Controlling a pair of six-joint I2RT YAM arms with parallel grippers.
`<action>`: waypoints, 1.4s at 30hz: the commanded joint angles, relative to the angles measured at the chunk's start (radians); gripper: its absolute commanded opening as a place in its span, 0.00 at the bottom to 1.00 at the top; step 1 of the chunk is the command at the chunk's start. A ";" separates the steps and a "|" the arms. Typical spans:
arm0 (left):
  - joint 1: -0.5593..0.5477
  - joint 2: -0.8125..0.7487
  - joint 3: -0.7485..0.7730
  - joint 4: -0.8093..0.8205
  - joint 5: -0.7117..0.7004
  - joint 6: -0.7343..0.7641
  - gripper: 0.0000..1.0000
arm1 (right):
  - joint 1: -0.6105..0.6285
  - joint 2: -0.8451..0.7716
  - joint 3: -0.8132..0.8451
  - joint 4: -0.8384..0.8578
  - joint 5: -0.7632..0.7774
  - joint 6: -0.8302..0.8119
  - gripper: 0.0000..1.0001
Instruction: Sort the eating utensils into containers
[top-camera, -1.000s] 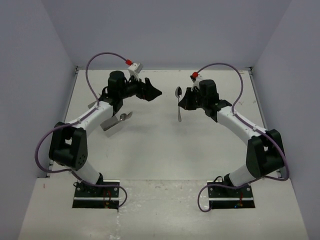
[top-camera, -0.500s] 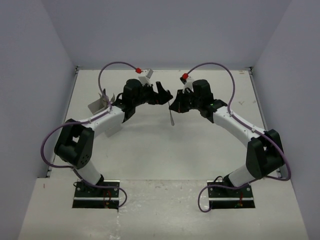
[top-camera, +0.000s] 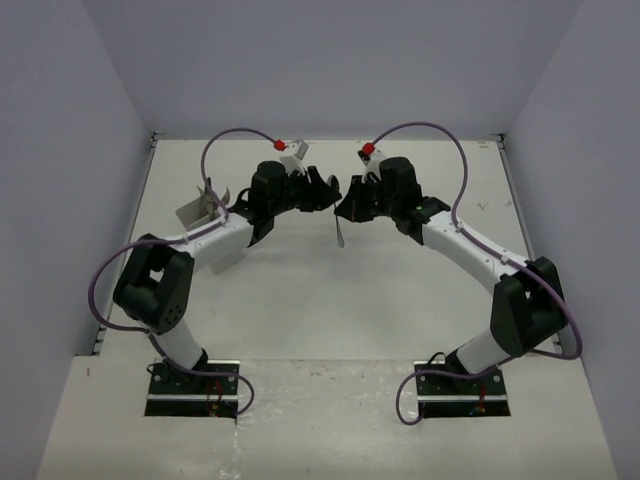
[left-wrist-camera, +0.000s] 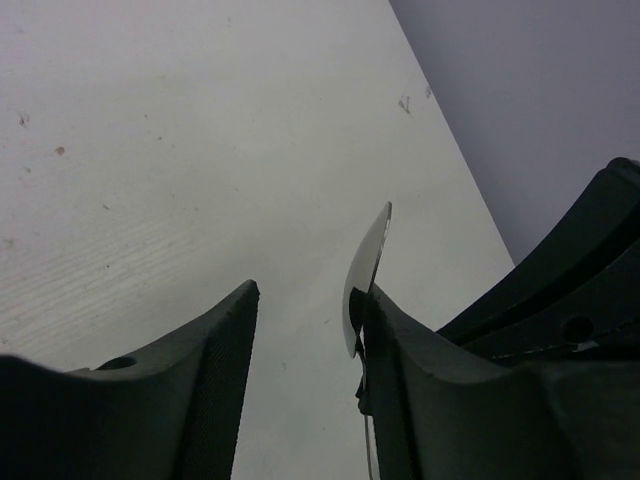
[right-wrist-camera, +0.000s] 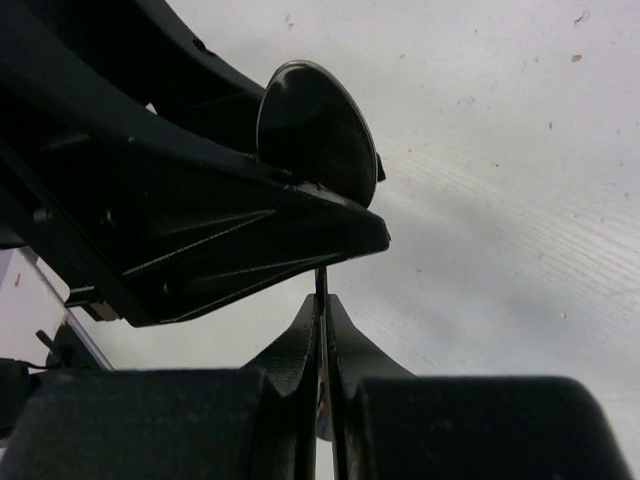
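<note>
My right gripper is shut on the handle of a silver spoon, held above the table's far middle. The handle's free end hangs toward the near side. In the right wrist view the thin handle runs up from the pinched tips to the round bowl. My left gripper meets it from the left, jaws partly open around the bowl. In the left wrist view the bowl rests against the right finger. The left finger stands apart. The grey containers sit at far left, mostly hidden by my left arm.
Thin utensil ends stick up from the holder behind the left arm. Purple cables arch over both wrists. Grey walls close the table on the left, back and right.
My left arm swung right to meet the right gripper, and its jaws narrowed around the spoon bowl. The right gripper carried the spoon a little left.
</note>
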 joint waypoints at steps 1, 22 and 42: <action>-0.006 -0.001 -0.014 0.052 0.046 -0.009 0.44 | 0.003 0.011 0.052 0.037 0.043 0.015 0.00; 0.121 -0.326 -0.064 0.025 0.035 0.354 0.00 | -0.006 -0.235 -0.135 0.125 -0.033 -0.020 0.99; 0.383 -0.772 -0.494 -0.082 0.222 1.081 0.00 | -0.052 -0.264 -0.169 0.025 0.043 -0.106 0.99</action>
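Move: The spoon is still pinched in the right fingers, its middle at that hand point; the half-open left fingers straddle its neck, with the spoon's middle about 4 cm back of the left hand and 1 cm below. The container's spoon pocket, where it goes next, lies some 26 cm left of the left hand, 8 cm back and 13 cm down. Its middle pocket is about 30 cm left and 3 cm back, at the same depth. The left fingers close on the spoon's neck just below the bowl, and only then do the right fingers open wide and let go, that hand drawing back about 3 cm and right some 4 cm while rising a little. The left hand lifts the spoon in an arc towards the container, about 18 cm left and 7 cm back, climbing some 15 cm before sinking again by around 9 cm, and rolls about 60 degrees around its finger line to swing the bowl up and the handle down. ##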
